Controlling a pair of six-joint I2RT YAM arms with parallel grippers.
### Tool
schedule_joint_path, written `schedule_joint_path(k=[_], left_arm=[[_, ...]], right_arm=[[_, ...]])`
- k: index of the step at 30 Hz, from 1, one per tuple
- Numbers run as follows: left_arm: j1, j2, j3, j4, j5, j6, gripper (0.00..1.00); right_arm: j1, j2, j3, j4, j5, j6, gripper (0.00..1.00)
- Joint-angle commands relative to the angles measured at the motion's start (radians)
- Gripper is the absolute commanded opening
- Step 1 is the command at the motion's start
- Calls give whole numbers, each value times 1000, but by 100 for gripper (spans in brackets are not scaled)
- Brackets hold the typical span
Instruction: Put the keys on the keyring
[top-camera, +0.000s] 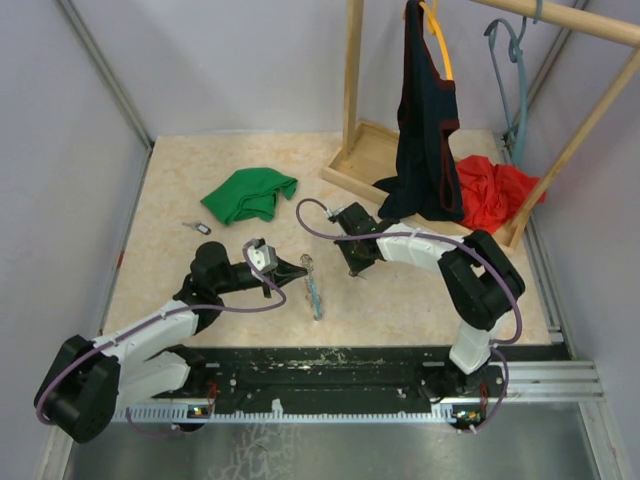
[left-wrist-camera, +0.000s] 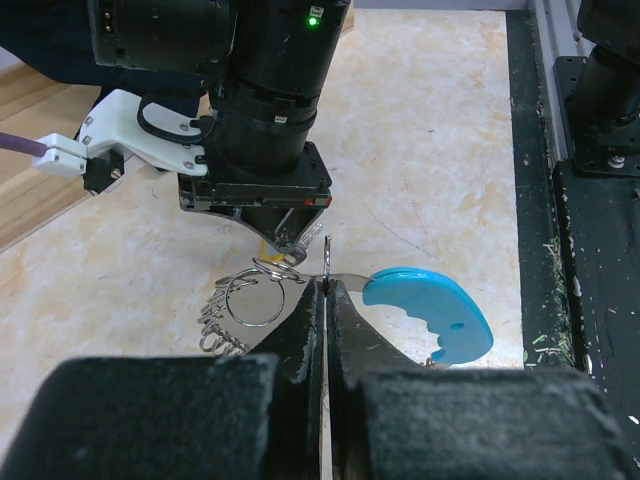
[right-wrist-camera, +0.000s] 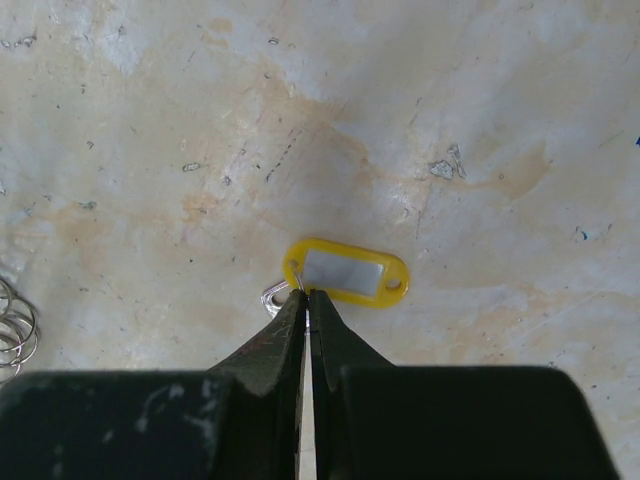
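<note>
My left gripper (left-wrist-camera: 327, 280) is shut on a thin metal ring of the keyring (left-wrist-camera: 256, 295). The keyring's silvery coils (left-wrist-camera: 214, 328) hang to the left and its light blue piece (left-wrist-camera: 430, 310) to the right. From above, the keyring (top-camera: 316, 292) dangles from my left gripper (top-camera: 297, 268) at mid-table. My right gripper (right-wrist-camera: 306, 294) is shut on the small wire loop of a yellow-tagged key (right-wrist-camera: 346, 272), with a metal key end (right-wrist-camera: 271, 299) beside the jaws. The right gripper (top-camera: 354, 264) points down just right of the keyring. Another small key (top-camera: 197, 228) lies on the table at the left.
A green cloth (top-camera: 250, 193) lies behind the left gripper. A wooden rack (top-camera: 352, 160) with a dark garment (top-camera: 425, 140) and a red cloth (top-camera: 492, 190) stands at the back right. The black rail (top-camera: 330, 365) runs along the near edge.
</note>
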Motion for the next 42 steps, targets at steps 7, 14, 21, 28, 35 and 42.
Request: schedule_joint_path(k=[7, 14, 21, 28, 35, 42], left_arm=[[4, -10, 4, 44, 9, -5, 0], [4, -10, 4, 39, 8, -7, 0], [5, -8, 4, 37, 11, -7, 0], [5, -4, 7, 34, 15, -7, 0], [4, 6, 14, 33, 22, -9, 0], [5, 8, 16, 31, 25, -10, 0]], right_arm=[[-7, -58, 57, -15, -33, -57, 20], [-37, -53, 91, -50, -84, -88, 27], [-59, -26, 121, -69, -127, -79, 27], [-68, -1, 131, -76, -160, -74, 26], [-69, 25, 135, -74, -156, -73, 24], [-70, 45, 136, -66, -160, -73, 21]])
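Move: The keys lie flat on the table almost under the right fingertips, about 2 cm back, 1 cm to the right and 1 cm below; their yellow tag sits some 2 cm ahead of that hand and 1 cm right, equally low. The keyring held in the left hand is roughly 9 cm left of the right hand, 10 cm back and 12 cm higher. From the left hand the keys are about 6 cm ahead, 12 cm right and 16 cm below. The keys and their yellow tag are let go of on the table: the right fingers, shut at the tag's small metal link, part to about a quarter open. The hand then lifts straight up some 2 cm off them and sinks back about 1 cm towards the keys, fingers still apart, its wrist tilting by 5 to 10 degrees. The left hand stays still, keeping its grip on the keyring. ##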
